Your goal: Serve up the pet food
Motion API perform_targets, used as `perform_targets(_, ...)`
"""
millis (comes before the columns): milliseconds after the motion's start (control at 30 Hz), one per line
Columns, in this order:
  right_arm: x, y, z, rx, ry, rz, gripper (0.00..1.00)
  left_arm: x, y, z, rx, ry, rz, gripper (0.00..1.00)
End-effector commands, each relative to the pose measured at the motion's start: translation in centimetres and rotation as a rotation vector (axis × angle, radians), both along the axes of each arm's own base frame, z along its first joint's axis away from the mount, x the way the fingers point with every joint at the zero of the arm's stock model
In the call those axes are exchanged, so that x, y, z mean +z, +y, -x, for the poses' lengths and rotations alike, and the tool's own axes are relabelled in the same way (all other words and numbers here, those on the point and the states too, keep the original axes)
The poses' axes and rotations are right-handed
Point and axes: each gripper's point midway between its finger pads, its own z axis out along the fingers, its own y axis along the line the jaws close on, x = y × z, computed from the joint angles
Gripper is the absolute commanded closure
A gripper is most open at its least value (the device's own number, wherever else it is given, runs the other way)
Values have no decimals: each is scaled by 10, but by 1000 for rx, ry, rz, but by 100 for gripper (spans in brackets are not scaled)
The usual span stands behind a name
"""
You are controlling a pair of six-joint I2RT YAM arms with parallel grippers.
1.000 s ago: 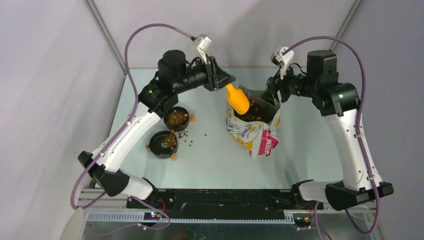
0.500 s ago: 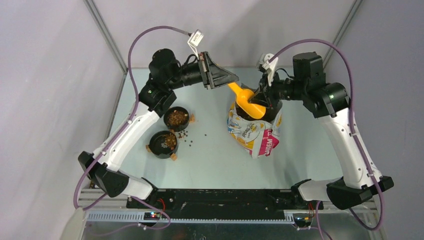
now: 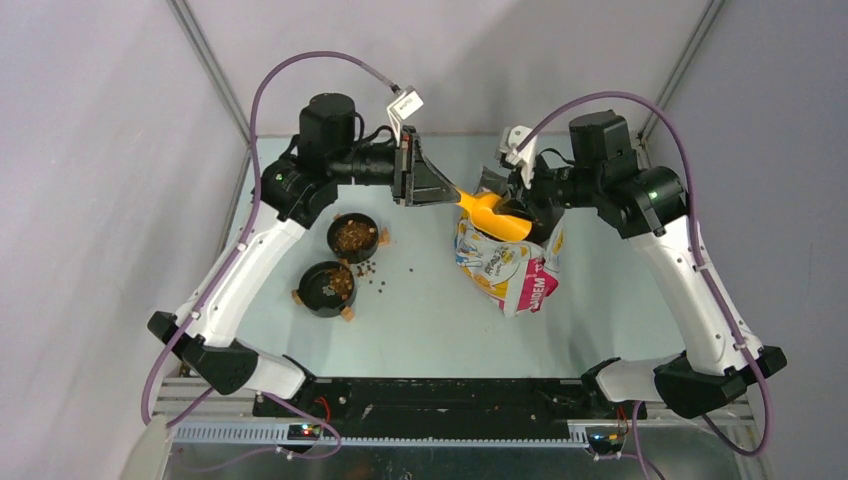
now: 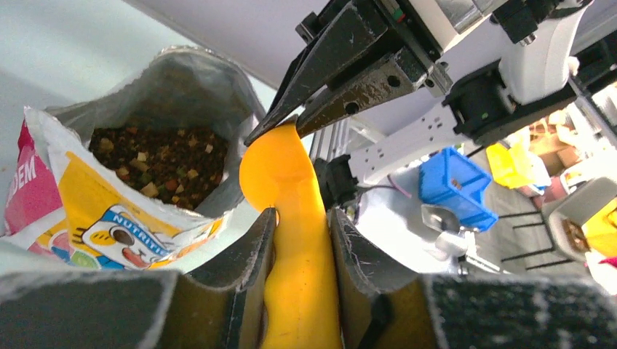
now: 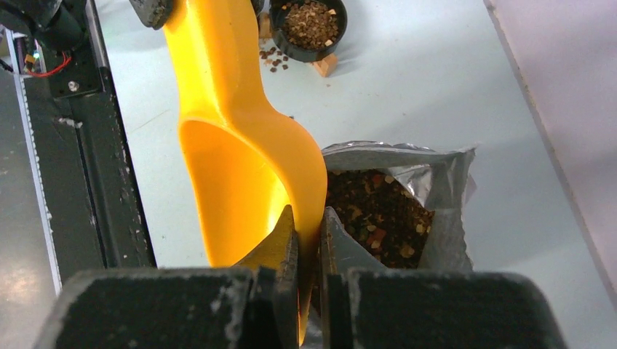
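Note:
The pet food (image 5: 372, 211) is a heap of brown and tan kibble inside the open printed bag (image 3: 505, 268), also seen in the left wrist view as pet food (image 4: 161, 156). An orange scoop (image 3: 490, 214) hangs over the bag's mouth, and its bowl (image 5: 233, 167) looks empty. My left gripper (image 4: 300, 214) is shut on the scoop's handle (image 4: 295, 254). My right gripper (image 5: 309, 215) is shut on the thin rim of the scoop's bowl, one finger inside and one outside. In the top view the left gripper (image 3: 441, 190) and right gripper (image 3: 524, 204) face each other across the scoop.
Two black bowls stand left of the bag, one (image 3: 332, 240) behind the other (image 3: 306, 290), both holding kibble. Loose pellets (image 3: 370, 272) lie scattered beside them. The table's left edge and the black base rail (image 5: 87, 145) border the space.
My right gripper moved left to the scoop and shut on its bowl rim. My left arm swung the scoop round so its bowl points right over the bag.

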Motion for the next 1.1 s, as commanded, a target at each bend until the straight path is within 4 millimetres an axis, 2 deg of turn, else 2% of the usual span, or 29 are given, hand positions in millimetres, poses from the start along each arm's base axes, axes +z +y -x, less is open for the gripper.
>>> perform_targets(0,-4,0,8,33,-37,45,100,-8,12,28,-128,-67,-73,89)
perform_targets(67,-6,1,8,33,-39,53,100,-11,12,29,-139,-59,-85,92)
perform_targets(133,-8,0,8,27,-35,60,100,-14,12,30,-149,-57,-98,99)
perform_targets(233,-12,-1,9,12,-25,65,100,-22,12,25,-128,-58,-124,100)
perform_targets(267,-12,-3,8,1,-20,64,91,-23,12,23,-111,-63,-131,100)
perform_targets(300,-10,-4,9,-5,-20,58,76,-25,13,17,-77,-76,-146,100)
perform_targets(333,-8,-8,7,-28,-6,45,69,-27,15,11,-40,-90,-160,100)
perform_targets(367,-2,-10,5,-41,-5,25,58,-27,16,8,-23,-101,-167,100)
perform_targets(433,10,-25,-6,-110,25,-37,47,-27,19,-2,39,-116,-181,100)
perform_targets(467,15,-26,-6,-124,58,-77,45,-26,19,-8,74,-129,-182,100)
perform_targets(567,31,-43,-23,-217,86,-160,39,-21,20,-22,152,-129,-174,100)
perform_targets(633,31,-54,-36,-316,108,-182,38,-16,19,-31,198,-141,-167,100)
perform_targets(833,0,-98,-74,-597,57,-58,35,-4,11,-53,260,-130,-145,100)
perform_targets(933,-25,-108,-77,-641,91,9,34,5,6,-53,246,-120,-113,100)
perform_targets(1000,-41,-112,-73,-650,124,43,32,5,3,-55,245,-121,-114,100)
perform_targets(1067,-54,-115,-69,-661,149,69,33,-4,1,-58,251,-152,-157,100)
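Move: Above the pet food bag's open mouth, the left hand holds the yellow scoop by its handle and the right hand has its fingers shut on the scoop's bowl end. The bag's right rim lies from the right hand roughly 10 cm ahead, 12 cm to the right and 11 cm down; the mouth's middle is some 11 cm ahead, 4 cm right and 12 cm down. From the left hand the mouth is about 13 cm ahead, 13 cm right and 18 cm below. Lowering the scoop together a couple of centimetres, both hands keep hold until the right fingers spread wide and let the bowl end go. The right hand then draws right about 10 cm and forward 7, turning some 30 degrees clockwise and sinking at the last towards the bag's right rim. The left keeps its grip, sinks about 4 cm in all, then swings forward some 6 cm, rising slightly and turning counter-clockwise. ##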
